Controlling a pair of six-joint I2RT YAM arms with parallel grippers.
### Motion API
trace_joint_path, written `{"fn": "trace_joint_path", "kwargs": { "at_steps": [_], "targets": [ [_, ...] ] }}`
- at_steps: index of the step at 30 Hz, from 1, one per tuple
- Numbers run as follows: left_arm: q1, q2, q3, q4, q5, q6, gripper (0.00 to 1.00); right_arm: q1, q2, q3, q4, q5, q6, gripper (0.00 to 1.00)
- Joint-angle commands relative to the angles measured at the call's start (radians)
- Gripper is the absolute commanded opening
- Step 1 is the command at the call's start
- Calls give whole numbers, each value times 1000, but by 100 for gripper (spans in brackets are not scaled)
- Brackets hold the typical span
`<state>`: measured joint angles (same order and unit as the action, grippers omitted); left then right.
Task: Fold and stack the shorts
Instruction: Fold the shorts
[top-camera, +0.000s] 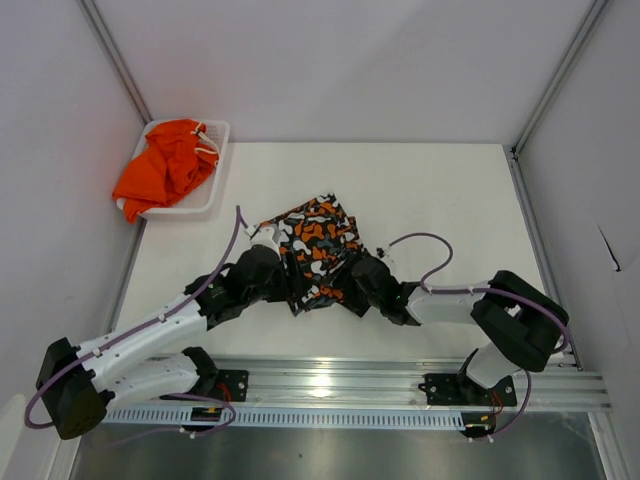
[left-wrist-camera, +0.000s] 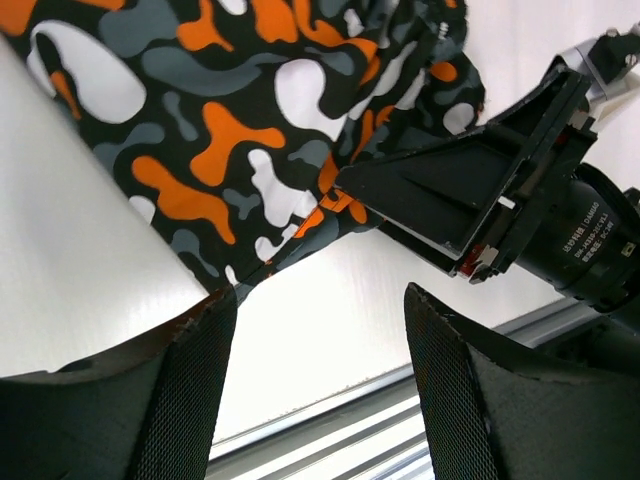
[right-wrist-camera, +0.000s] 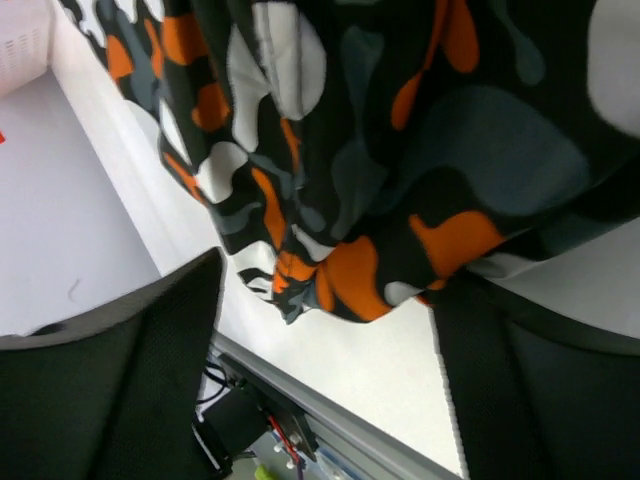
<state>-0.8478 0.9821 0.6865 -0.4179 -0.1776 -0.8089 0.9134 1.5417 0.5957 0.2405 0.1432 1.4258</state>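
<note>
The patterned shorts (top-camera: 318, 248), blotched orange, black, white and grey, lie crumpled mid-table between both arms. My left gripper (top-camera: 283, 270) sits at their left edge. In the left wrist view this gripper (left-wrist-camera: 318, 292) is open over bare table, and the cloth (left-wrist-camera: 230, 130) lies just beyond its fingertips. My right gripper (top-camera: 358, 278) is at the shorts' near right edge. In the right wrist view it (right-wrist-camera: 328, 275) is open wide, with a bunched hem of the shorts (right-wrist-camera: 340, 200) hanging between the tips and against the right finger (right-wrist-camera: 540, 390). The plain orange shorts (top-camera: 165, 165) lie in the basket.
A white mesh basket (top-camera: 215, 190) stands at the far left corner against the wall. A metal rail (top-camera: 400, 385) runs along the near table edge by the arm bases. The right arm's wrist (left-wrist-camera: 480, 200) is close in front of my left gripper.
</note>
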Motion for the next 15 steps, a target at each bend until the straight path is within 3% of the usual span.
{"fn": "trace_joint_path", "kwargs": {
  "at_steps": [1, 6, 7, 9, 12, 14, 15],
  "targets": [
    [70, -39, -18, -47, 78, 50, 71, 1, 69, 55, -53, 21, -36, 78],
    [108, -60, -24, -65, 84, 71, 71, -57, 78, 76, -127, 7, -63, 45],
    [111, -63, -25, -64, 87, 74, 71, -108, 74, 73, -121, -14, -102, 23],
    [112, -63, -30, -59, 90, 76, 71, -187, 67, 55, -69, -142, -174, 0],
    [113, -66, -38, -58, 95, 82, 71, -379, 49, 68, -122, -290, -365, 0],
    [115, -71, -45, -59, 95, 86, 71, -500, 43, 125, -232, -300, -587, 0],
    [116, -75, -45, -62, 92, 88, 71, -531, 53, 209, -388, -280, -666, 0]
  ]
}}
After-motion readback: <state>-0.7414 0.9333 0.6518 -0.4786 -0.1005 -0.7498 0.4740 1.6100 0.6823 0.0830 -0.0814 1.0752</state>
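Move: The shorts' near-right part, which the right gripper is about to pinch, lies between its open fingers, about 1 cm ahead and 3 cm below. The shorts' near-left corner is some 7 cm to the right hand's left and 6 cm back; the far corner is about 18 cm straight ahead, both also 3 cm below. From the empty left gripper, the pinch spot is roughly 5 cm right, 2 cm ahead and 11 cm down. Lower the open right gripper about 2 cm onto the shorts, shut its fingers fully on the cloth's near-right part, then drag it low across the table, about 10 cm to the right and 8 cm forward, speeding up as it goes. Keep the left gripper empty and open above the table, easing some 3 cm left, away from the shorts. ##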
